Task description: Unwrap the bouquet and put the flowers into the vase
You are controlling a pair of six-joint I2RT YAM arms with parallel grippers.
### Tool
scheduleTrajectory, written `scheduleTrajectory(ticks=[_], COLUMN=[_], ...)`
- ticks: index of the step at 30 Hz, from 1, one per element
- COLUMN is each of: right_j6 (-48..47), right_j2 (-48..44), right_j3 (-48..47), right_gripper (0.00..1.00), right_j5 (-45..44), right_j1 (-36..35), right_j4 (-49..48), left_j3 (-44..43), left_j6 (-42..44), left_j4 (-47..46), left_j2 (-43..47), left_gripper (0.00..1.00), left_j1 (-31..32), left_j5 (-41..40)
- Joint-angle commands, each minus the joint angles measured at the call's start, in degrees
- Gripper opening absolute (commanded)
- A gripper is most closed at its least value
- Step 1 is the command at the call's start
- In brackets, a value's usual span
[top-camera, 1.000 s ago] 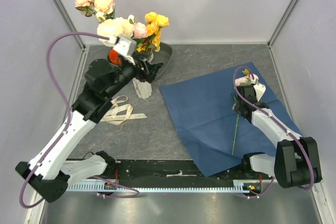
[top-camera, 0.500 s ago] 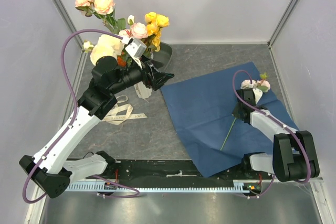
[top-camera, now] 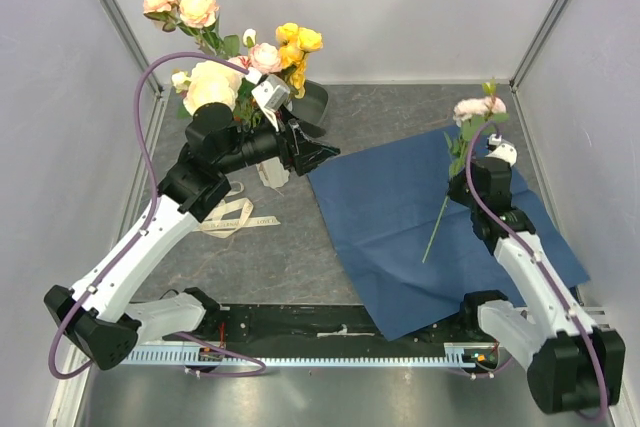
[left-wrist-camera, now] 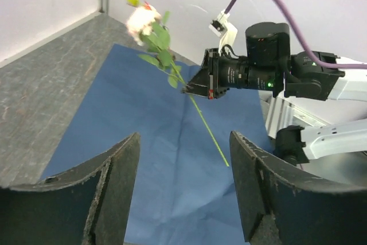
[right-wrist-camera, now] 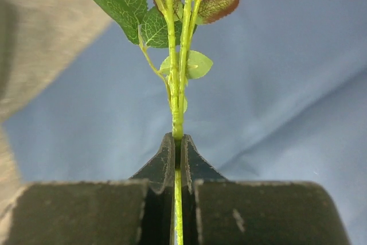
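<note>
My right gripper (top-camera: 458, 185) is shut on the green stem (right-wrist-camera: 176, 93) of a pale pink rose (top-camera: 478, 107) and holds it above the flat blue paper (top-camera: 390, 222). The stem tail (top-camera: 434, 235) slants down to the left. The white ribbed vase (top-camera: 272, 173) stands at the back left, partly behind my left arm. Pink (top-camera: 198, 9) and yellow flowers (top-camera: 298, 39) rise from it. My left gripper (top-camera: 322, 155) is open and empty, to the right of the vase, at the paper's left edge. In the left wrist view it (left-wrist-camera: 183, 136) faces the held rose (left-wrist-camera: 141, 20).
The cream ribbon (top-camera: 228, 215) lies loose on the grey table left of the paper. A dark grey tray (top-camera: 314, 102) sits behind the vase. White walls close the back and both sides. The arm bases and a rail run along the near edge.
My right gripper shut on the rose stem and raised the flower off the blue paper. My left arm swung away from the vase's blooms toward the right, jaws still open.
</note>
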State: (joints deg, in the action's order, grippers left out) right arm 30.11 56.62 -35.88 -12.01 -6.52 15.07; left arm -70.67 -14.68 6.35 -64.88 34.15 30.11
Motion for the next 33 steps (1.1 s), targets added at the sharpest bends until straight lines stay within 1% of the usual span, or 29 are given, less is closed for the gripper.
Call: scheduleTrajectory(ticks=[1,2,3,4,5,6,8,9,11,12,15,17,19,27,28,33], right_j6=[-2.6,-2.4,-2.2,-1.1,-0.4,0.1,1.1,1.4,2.8,3.1,3.6,3.8,3.5,-1.2,-2.1,-5.2], right_j2=[-7.7,-8.5,-10.0,-10.6,-11.1,-12.0,-12.6,-13.1,-13.6,-13.7,-13.7,-13.5,-12.8,-10.7,-10.3,-8.6], right_j3=[-2.3,-2.3,-2.2,-2.3,-2.5,-2.7,-3.7,-3.8,-4.0,-4.1,-4.3,-4.4,-4.6,-4.9,-5.2,-6.1], right_gripper=[0.0,0.0,0.0,0.0,0.0,0.0,0.0,0.0,0.0,0.0,0.0,0.0,0.0,0.0,0.0,0.0], right_j5=[16.4,19.5,25.8,28.2,29.7,31.4,31.5,31.3,29.9,29.2,25.0,21.9,20.3,8.7,8.1,1.7], right_j1=[-0.2,-0.4,-1.2,-1.8,-2.6,-4.7,-7.2,-9.9,-13.1,-16.6,-22.4,-24.6,-27.7,-39.9,-40.8,-47.1], right_j4=[-9.0,-12.1,-13.6,-14.6,-17.5,-18.4,-20.2,-21.0,-23.8,-24.8,-27.5,-28.9,-29.5,-30.9,-30.9,-30.8], left_j3=[-2.2,-2.2,-2.2,-2.3,-2.5,-2.9,-3.2,-3.7,-4.2,-4.6,-5.6,-5.9,-6.1,-6.1,-6.2,-6.7], left_j6=[-3.9,-4.4,-4.9,-5.9,-6.2,-6.7,-7.6,-7.9,-8.3,-8.4,-9.0,-9.2,-10.0,-10.3,-10.3,-9.8], left_j4=[-4.9,-5.4,-6.1,-6.2,-6.2,-6.1,-6.2,-6.0,-4.9,-4.6,-2.8,-1.7,-1.4,0.6,0.7,1.4], left_j2=[-0.9,-1.2,-1.7,-2.4,-3.1,-3.7,-5.2,-5.8,-7.4,-8.1,-10.2,-11.0,-11.9,-12.5,-12.5,-12.4], left_gripper=[0.68,0.65,0.64,0.64,0.62,0.61,0.61,0.61,0.61,0.61,0.6,0.6,0.6,0.59,0.58,0.43], left_j1=[0.1,0.1,0.2,0.4,0.6,0.8,1.4,1.6,2.1,2.3,3.1,3.6,3.8,3.8,3.8,3.8], left_j5=[7.2,9.2,10.1,10.9,12.4,13.0,14.3,14.3,14.4,14.4,13.8,12.9,12.3,7.9,7.5,7.2])
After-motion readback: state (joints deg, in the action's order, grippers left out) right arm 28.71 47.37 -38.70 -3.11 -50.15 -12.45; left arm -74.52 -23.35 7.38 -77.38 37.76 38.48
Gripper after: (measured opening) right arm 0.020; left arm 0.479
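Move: The right hand already grips the last rose's stem; the open left gripper waits about 32 cm to its left, 27 cm higher and some 4 cm nearer the base. From the right hand, the blue paper's middle lies about 13 cm below and 4 cm left, level fore-and-aft. From the left hand, the stem is 32 cm right, 4 cm ahead, 27 cm below; the vase is 18 cm ahead, 14 cm left, 27 cm below. Right hand carries the rose some 25 cm left and up to the left gripper, which comes down-right, narrowing. ##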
